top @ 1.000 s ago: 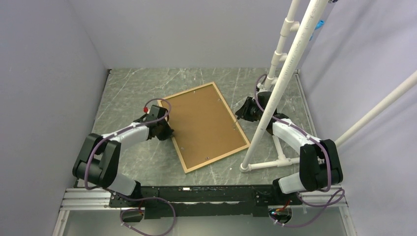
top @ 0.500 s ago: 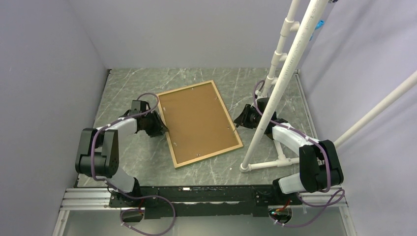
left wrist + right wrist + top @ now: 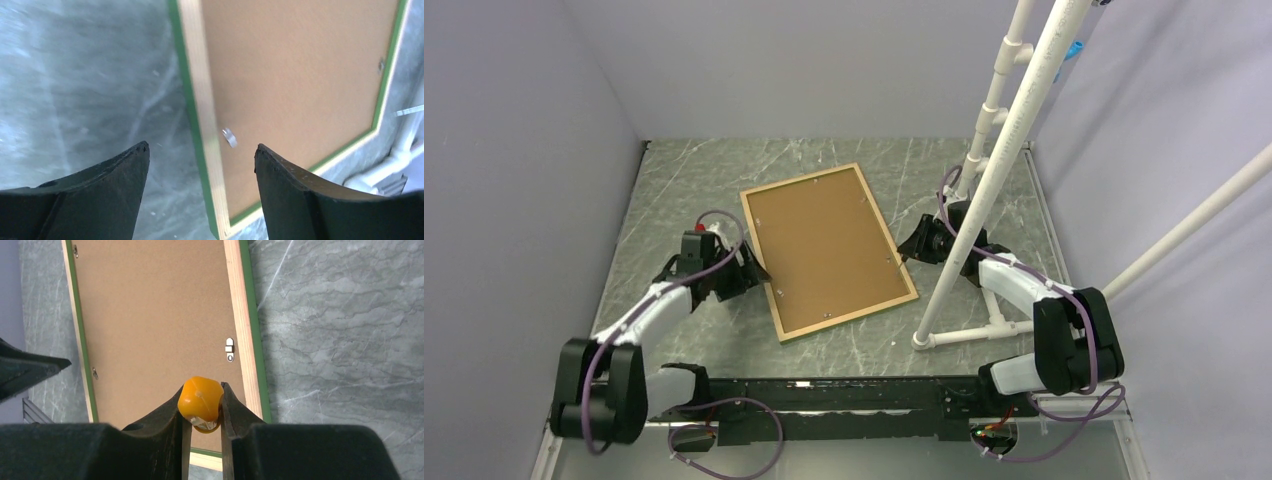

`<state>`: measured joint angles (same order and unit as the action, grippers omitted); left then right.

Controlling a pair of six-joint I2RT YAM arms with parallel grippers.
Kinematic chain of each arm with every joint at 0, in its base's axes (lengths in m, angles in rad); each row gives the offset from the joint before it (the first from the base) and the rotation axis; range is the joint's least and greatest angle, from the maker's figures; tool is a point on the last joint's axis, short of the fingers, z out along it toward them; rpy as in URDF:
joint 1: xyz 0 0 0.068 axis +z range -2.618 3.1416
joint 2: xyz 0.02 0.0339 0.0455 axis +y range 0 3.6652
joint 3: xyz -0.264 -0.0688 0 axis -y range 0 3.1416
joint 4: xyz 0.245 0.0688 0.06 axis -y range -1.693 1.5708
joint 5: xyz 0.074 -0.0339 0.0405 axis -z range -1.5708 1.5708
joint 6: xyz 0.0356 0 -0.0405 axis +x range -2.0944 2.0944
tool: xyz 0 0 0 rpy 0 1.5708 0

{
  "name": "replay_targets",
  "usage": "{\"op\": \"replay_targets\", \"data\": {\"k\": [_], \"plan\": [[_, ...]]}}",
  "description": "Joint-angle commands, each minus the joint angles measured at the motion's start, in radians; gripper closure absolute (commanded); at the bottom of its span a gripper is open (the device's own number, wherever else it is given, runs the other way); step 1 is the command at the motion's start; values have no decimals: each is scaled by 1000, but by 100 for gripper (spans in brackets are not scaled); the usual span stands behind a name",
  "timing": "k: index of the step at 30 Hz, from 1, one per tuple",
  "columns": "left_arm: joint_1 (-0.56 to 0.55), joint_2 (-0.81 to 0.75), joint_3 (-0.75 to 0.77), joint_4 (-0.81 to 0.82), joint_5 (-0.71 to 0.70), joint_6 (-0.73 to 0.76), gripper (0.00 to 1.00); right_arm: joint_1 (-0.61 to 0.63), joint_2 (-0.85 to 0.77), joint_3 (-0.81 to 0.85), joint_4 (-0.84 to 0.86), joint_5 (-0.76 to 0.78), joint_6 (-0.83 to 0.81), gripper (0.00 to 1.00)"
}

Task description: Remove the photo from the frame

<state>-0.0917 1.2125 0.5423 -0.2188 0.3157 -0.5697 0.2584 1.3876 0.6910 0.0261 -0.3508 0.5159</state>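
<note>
The frame (image 3: 762, 263) lies face down on the table, its light wood rim (image 3: 202, 115) and green edge up. The brown backing board (image 3: 824, 250) fills it, held by small metal clips (image 3: 229, 137). The photo is hidden under the board. My left gripper (image 3: 749, 272) hovers open over the frame's left rim; in the left wrist view it (image 3: 201, 146) straddles the rim with nothing held. My right gripper (image 3: 906, 247) is at the frame's right edge. In the right wrist view that gripper (image 3: 202, 387) is shut on a small orange knob-like piece (image 3: 200, 400) above the board (image 3: 150, 315).
A white PVC pipe stand (image 3: 984, 200) rises just right of the frame, with its foot (image 3: 969, 335) on the grey marbled table (image 3: 684, 180). Purple walls enclose the left, back and right sides. Another clip (image 3: 229, 349) sits near the frame's right rim.
The frame swung and slid left, then stayed put. My left gripper opened and rose a little, still over the frame's left edge. The right gripper kept its grip and barely shifted.
</note>
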Motion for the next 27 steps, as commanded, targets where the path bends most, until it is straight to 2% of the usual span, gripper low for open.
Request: {"op": "replay_targets", "data": {"k": [1,5,9,13,15,17,19,21,23,27], "plan": [[-113,-130,-76,39,-33,-50,21,-3,-39,-10,60,-26,1,100],[-273,-148,-152,113,-118,-162,27,-3,-40,-23,74,-49,16,100],[-330,-110,-176,139,-176,-201,36,-3,-68,-40,77,-60,25,100],[-367,-66,-147,90,-230,-161,43,-2,-89,-51,63,-41,18,100],[-370,-45,-134,65,-244,-147,52,-2,-93,-52,56,-32,14,100],[-370,-22,-90,-7,-271,-120,61,0,-92,-52,57,-26,14,100],[-368,-5,-13,-146,-363,-84,66,-1,-84,-48,64,-27,20,100],[-357,-5,57,-250,-455,-46,66,-1,-67,-38,68,-37,24,100],[-308,-4,99,-306,-481,-12,62,-2,-49,-25,67,-47,27,100],[-92,41,108,-302,-344,39,62,-2,-22,0,59,-50,17,100]]}}
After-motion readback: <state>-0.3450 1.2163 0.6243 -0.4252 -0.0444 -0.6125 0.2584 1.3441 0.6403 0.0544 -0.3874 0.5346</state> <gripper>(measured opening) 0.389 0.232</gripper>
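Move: The face-down frame's near-left clip lies some 5 cm to the left hand's right, 1 cm ahead and 4 cm below; the near-left corner is about 8 cm back and 6 cm right of that hand, the near-side clip 4 cm back and 14 cm right. From the right hand with the screwdriver, the near-right clip is roughly 3 cm ahead, 3 cm left and 7 cm lower; the near-right corner lies 4 cm back, 3 cm right. Towards the frame's near-left corner the empty left hand sweeps about 6 cm back and as much to the right, sinking a little, then swings out again to the left and forward, ending some 2 cm behind its start. Its fingers close about halfway and its left side rolls up some 15 degrees. The right hand keeps its grip on the screwdriver and eases about 1 cm back. ##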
